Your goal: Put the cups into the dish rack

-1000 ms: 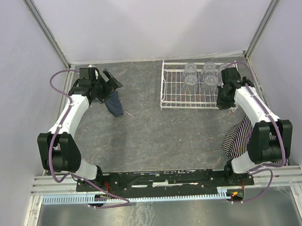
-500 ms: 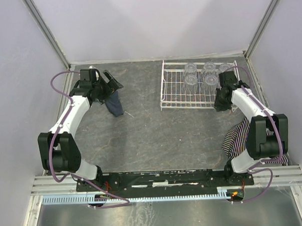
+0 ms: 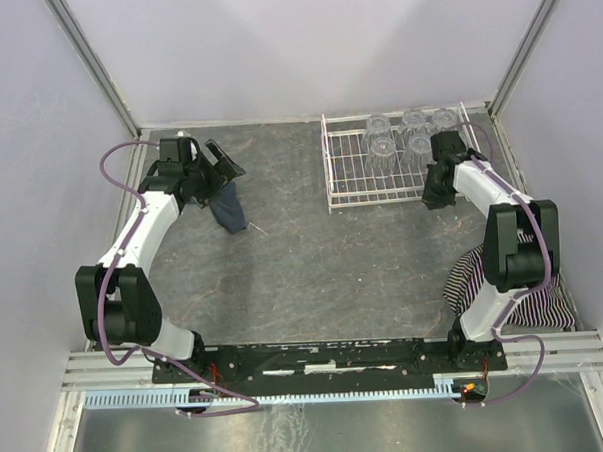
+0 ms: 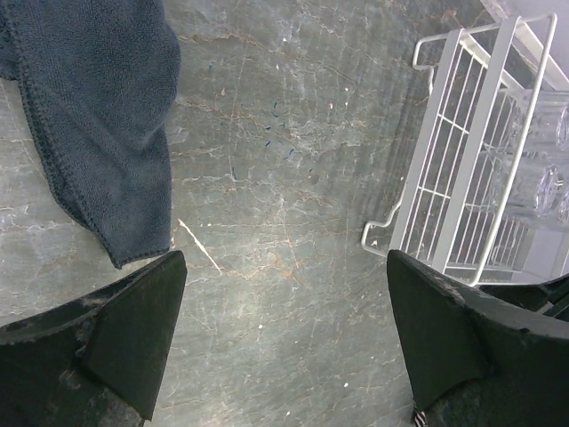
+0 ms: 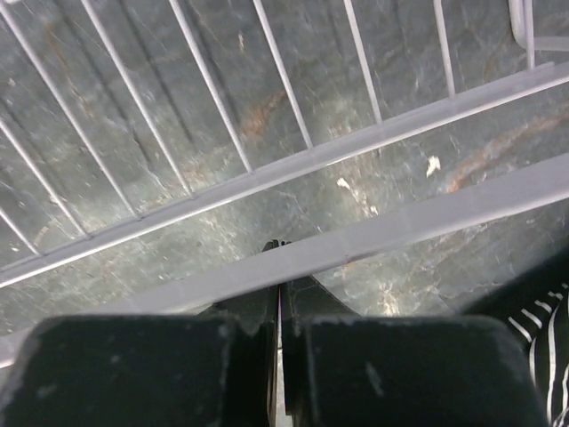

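The white wire dish rack [image 3: 376, 205] stands at the back right of the table, and several clear cups [image 3: 380, 150] stand in its right half. My right gripper [image 3: 435, 195] is shut and sits at the rack's near right corner. In the right wrist view its closed tips [image 5: 281, 245] lie under the rack's rim wire [image 5: 400, 227], with nothing between them. My left gripper [image 3: 224, 159] hangs wide open at the back left, above the table [image 4: 284, 267]. The rack [image 4: 484, 151] and the cups [image 4: 542, 187] show at the right of the left wrist view.
A dark blue cloth [image 3: 229, 211] lies just under the left gripper, seen also as the blue cloth [image 4: 98, 116] at the upper left of the left wrist view. A striped cloth [image 3: 479, 273] is bunched beside the right arm's base. Walls close the table's back and sides.
The rack with its cups has slid toward the back wall, and my right gripper has moved back with it at its near right corner. The left arm has not moved.
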You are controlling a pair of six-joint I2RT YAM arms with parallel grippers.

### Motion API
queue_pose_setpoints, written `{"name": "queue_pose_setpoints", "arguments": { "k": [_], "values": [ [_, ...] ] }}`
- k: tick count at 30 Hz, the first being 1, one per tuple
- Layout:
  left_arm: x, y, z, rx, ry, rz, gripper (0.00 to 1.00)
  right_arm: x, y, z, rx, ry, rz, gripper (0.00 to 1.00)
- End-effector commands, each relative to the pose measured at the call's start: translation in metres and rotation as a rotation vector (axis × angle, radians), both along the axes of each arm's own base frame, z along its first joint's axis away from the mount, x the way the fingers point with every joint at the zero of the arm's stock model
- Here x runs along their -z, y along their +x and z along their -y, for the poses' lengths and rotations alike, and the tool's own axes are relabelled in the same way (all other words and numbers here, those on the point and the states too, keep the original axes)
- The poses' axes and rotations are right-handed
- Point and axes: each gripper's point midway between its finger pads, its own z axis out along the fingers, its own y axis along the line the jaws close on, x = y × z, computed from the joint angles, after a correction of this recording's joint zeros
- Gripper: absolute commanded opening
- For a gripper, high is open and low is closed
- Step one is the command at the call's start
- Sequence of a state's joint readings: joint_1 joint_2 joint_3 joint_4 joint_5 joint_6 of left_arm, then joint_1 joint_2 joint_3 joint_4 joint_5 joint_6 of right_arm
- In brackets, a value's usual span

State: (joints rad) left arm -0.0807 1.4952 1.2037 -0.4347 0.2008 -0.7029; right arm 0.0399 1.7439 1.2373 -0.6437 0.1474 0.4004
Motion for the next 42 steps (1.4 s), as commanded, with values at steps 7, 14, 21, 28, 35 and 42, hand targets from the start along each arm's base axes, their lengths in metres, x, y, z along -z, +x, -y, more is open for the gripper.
{"name": "queue_pose_setpoints", "arguments": {
  "k": [7, 14, 21, 28, 35, 42],
  "values": [
    [-0.016, 0.014, -0.010, -0.010, 0.062, 0.077, 0.99, -0.040, 0.056, -0.013, -0.004, 0.014, 0.183, 0.00],
    [0.007, 0.016, -0.050, -0.156, 0.219, 0.114, 0.99, -0.092, -0.005, -0.014, 0.019, 0.049, 0.232, 0.01],
    [0.028, 0.009, -0.084, -0.190, 0.381, 0.146, 0.99, -0.142, -0.045, -0.003, -0.021, -0.006, 0.312, 0.57],
    [0.053, -0.016, -0.126, -0.257, 0.626, 0.239, 0.99, -0.163, -0.066, 0.010, -0.011, -0.064, 0.378, 1.00],
    [0.065, -0.031, -0.146, -0.313, 0.752, 0.369, 0.99, -0.155, -0.072, 0.006, -0.024, -0.029, 0.367, 1.00],
    [0.064, -0.039, -0.134, -0.284, 0.745, 0.612, 0.99, -0.125, -0.062, 0.007, 0.018, -0.026, 0.333, 1.00]
  ]
}}
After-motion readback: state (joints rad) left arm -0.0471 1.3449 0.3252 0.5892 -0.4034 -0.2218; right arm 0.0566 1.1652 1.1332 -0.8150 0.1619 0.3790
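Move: The right gripper's closed fingertips are at the dish rack's front rail; the rack's middle is about 11 cm ahead, 8 cm left and 2 cm lower. Of the upturned cups in the rack's near row, one stands some 13 cm ahead and 4 cm left, another 12 cm ahead and 13 cm left. From the left hand, the rack's middle lies roughly 40 cm right, 5 cm ahead and 14 cm below; the blue cloth is 5 cm left, 1 cm ahead and 17 cm below. Keep the right gripper shut and nudge the rack's front rail forward about 2 cm, then rise some 15 cm while drawing back clear of the rack, opening the fingers wide and sinking slightly at the end. Meanwhile bring the open left gripper left and down, then also back, away from the rack, rolling its left side up some 40 degrees. ##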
